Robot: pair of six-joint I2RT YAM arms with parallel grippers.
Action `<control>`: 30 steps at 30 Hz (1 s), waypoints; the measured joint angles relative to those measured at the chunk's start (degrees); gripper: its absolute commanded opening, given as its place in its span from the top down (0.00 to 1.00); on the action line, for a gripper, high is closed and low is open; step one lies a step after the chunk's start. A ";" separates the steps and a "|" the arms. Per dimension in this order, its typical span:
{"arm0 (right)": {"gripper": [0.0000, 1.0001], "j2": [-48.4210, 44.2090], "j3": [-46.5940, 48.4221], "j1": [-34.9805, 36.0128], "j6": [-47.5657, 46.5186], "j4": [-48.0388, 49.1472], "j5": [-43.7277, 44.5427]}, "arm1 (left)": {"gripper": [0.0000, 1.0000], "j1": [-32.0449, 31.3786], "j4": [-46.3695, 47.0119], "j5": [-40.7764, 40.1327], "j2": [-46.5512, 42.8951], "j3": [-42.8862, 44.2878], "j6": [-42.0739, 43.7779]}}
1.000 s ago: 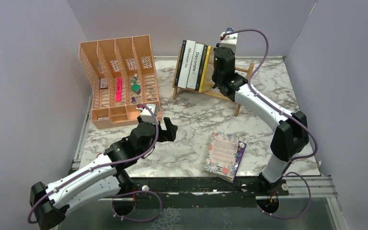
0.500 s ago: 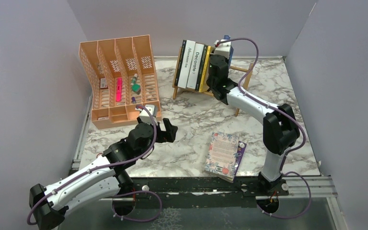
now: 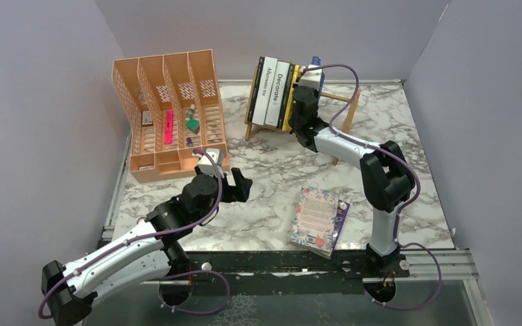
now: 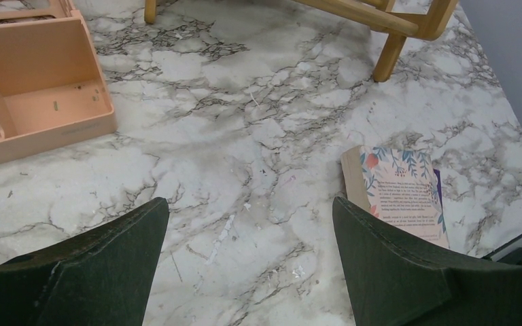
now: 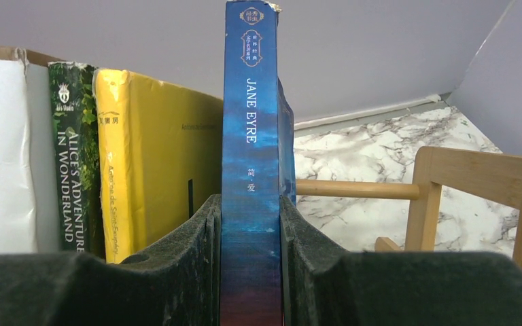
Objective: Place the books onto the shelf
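Note:
My right gripper [image 5: 250,227] is shut on the spine of a blue book [image 5: 250,129], held upright at the shelf [image 5: 477,187]. It stands just right of a yellow book [image 5: 156,163], a dark green book [image 5: 73,156] and a white one [image 5: 0,156]. From above, the gripper [image 3: 307,87] and blue book [image 3: 321,76] sit mid-shelf [image 3: 345,102], beside the black [image 3: 258,87] and white [image 3: 280,92] books. A pale pink floral book [image 3: 318,221] lies flat near the front edge. My left gripper [image 3: 239,183] hovers open over bare marble [image 4: 248,202], the floral book [image 4: 401,193] to its right.
An orange perforated organiser [image 3: 170,115] with small items stands at the back left, its low front tray [image 4: 34,102] close to my left gripper. The shelf's legs [image 4: 394,41] stand ahead of it. Grey walls enclose the table on three sides.
My right arm has carried the blue book leftwards along the shelf, up close to the yellow book. My left arm has barely shifted.

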 measured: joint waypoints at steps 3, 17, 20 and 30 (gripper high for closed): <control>0.99 0.28 -2.82 0.07 -1.20 6.16 -0.04 | 0.09 0.00 0.00 -0.17 0.24 0.00 0.02; 0.53 -0.50 -11.93 0.33 3.87 16.74 -6.05 | 0.09 0.00 0.02 -1.01 5.49 0.02 1.38; 0.49 -1.64 -12.57 0.07 7.30 12.07 -7.04 | 0.09 0.00 0.02 -1.01 5.29 0.04 1.38; 0.36 -9.66 -8.81 -0.68 13.90 -5.64 -10.71 | 0.09 0.00 0.02 -1.05 3.32 0.04 1.38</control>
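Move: The right hand already grips the blue Jane Eyre book by its upright spine. The free place for it on the shelf centres about 5 cm ahead, 2 cm to the left and 2 cm lower; the yellow book bordering it is roughly 5 cm left and 6 cm ahead, about level in height. The white Decorate book is some 9 cm left and 6 cm ahead. From the left hand the free place lies about 35 cm ahead, 17 cm right and 3 cm higher. The right hand lowers the held blue book, easing about 1 cm left towards the yellow book and slightly back, while it rolls left side up and turns counter-clockwise, each by roughly 10 degrees over the whole move. Once some 2 to 3 cm down it opens its fingers and lets go of the spine, sinks to about 4 cm, then rises back to its starting height while drawing back towards the base, as the open left hand dips slightly and partly recovers. ##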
